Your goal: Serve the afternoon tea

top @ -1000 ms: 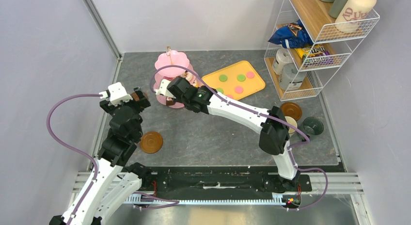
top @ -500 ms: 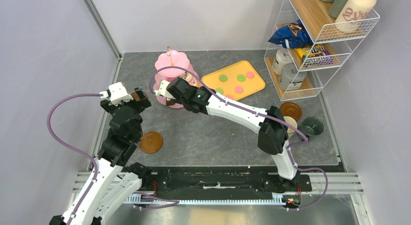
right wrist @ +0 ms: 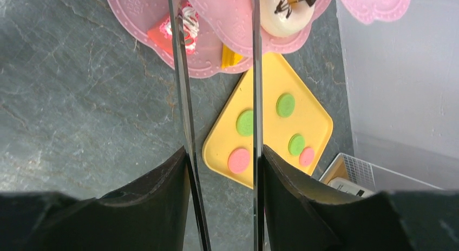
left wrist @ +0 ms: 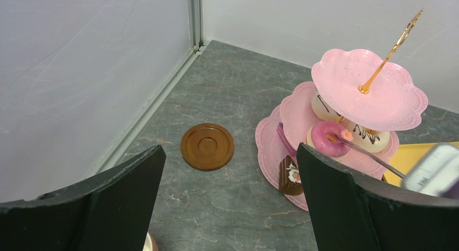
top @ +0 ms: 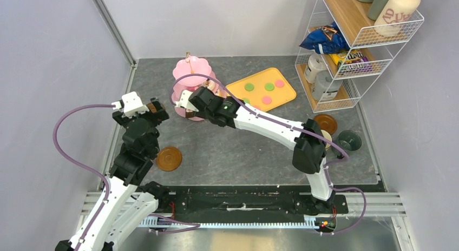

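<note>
The pink three-tier stand (top: 190, 68) stands at the back of the table. A pink donut (left wrist: 330, 140) and a white chocolate-striped donut (right wrist: 287, 13) lie on its middle tier. On the bottom tier sit a chocolate cake wedge (left wrist: 290, 176) and a red one (right wrist: 176, 32). My right gripper (top: 201, 99) is beside the stand, half open, holding metal tongs (right wrist: 181, 99). Their two arms stand apart and their tip reaches the pink donut. My left gripper (left wrist: 228, 153) hangs wide open and empty above a brown saucer (left wrist: 207, 146).
A yellow tray (top: 284, 93) right of the stand holds green and pink macarons (right wrist: 285, 105). Another saucer (top: 169, 158) lies near the left arm. A third saucer (top: 325, 123), a cream mug (top: 325, 138) and a dark green mug (top: 348, 140) are at the right. A wire shelf (top: 352, 45) stands at the back right.
The right gripper's jaws have widened, letting the tongs' arms spread apart. The right arm has shifted slightly. The left arm has not moved.
</note>
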Available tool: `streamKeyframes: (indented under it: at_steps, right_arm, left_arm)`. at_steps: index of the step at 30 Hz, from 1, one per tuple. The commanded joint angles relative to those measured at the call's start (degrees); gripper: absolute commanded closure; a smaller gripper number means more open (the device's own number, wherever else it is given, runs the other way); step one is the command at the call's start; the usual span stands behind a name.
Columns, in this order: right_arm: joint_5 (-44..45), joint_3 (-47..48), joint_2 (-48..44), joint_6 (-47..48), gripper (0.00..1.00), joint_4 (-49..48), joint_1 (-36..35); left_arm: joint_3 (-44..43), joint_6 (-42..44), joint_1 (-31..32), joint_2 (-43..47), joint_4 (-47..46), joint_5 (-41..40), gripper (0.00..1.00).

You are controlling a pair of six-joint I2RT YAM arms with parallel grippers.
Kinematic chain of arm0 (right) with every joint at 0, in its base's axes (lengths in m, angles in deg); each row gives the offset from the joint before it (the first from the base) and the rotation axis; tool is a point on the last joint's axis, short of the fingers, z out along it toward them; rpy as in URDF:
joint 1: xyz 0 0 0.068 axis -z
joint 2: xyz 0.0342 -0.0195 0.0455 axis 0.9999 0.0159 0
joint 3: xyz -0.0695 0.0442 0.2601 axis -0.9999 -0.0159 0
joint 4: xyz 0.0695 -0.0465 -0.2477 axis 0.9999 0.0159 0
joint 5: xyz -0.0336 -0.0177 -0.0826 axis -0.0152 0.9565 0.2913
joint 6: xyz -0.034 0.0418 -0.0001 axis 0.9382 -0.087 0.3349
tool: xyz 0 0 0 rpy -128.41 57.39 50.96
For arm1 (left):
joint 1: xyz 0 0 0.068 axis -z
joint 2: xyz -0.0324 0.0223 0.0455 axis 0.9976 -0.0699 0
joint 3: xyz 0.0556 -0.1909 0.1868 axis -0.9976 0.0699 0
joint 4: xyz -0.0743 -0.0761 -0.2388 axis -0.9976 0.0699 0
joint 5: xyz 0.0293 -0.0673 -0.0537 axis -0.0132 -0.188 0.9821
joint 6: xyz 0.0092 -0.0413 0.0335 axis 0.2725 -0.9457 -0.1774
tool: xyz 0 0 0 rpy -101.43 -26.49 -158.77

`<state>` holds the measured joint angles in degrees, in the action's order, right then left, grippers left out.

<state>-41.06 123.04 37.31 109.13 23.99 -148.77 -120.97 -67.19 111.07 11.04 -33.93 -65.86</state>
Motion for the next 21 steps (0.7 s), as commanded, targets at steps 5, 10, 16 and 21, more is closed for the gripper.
streamKeyframes:
  at_steps: [5,10,16,21]
  right_arm:
    - [-4.04,-5.65,-12.92,-4.54,0.46,2.05,-0.35]
    - [-5.15,-10.99,-19.42,-7.61,0.47,3.36,-0.20]
    - [-3.52,-16.85,-25.36,-13.14,0.47,7.24,2.22]
    - [-4.05,-21.37,-29.47,-18.75,0.47,10.26,7.09]
  left_arm:
    - [0.15,-1.89,-0.34,-0.05,-2.58,0.14,0.00]
    - [0.15,-1.88,-0.33,-0.07,-2.59,0.32,0.00]
    - [0.13,-1.90,-0.38,0.05,-2.49,0.80,0.00]
    - [0.15,-1.90,-0.33,0.04,-2.49,1.24,0.00]
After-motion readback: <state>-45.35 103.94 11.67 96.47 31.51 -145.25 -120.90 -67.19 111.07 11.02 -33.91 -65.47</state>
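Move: My right hand holds the open tongs over the tea stand; the pink donut just set on its middle tier lies about 5 cm ahead, 4 cm left and 7 cm below. The striped donut sits some 4 cm right of it and 3 cm farther out. The yellow tray is roughly 10 cm ahead of my right hand, 18 cm to its right and 19 cm below. From my left hand the pink donut is about 12 cm ahead, 12 cm right and 18 cm lower. I draw the tongs off the pink donut and clear of the stand with my right hand, going back, right and up together by about 5 cm each way, then sweep on to the right, about 11 cm in all, starting to sink at the end. The wrist turns some 15 degrees on the way; my fingers keep their half-open hold on the tongs. ##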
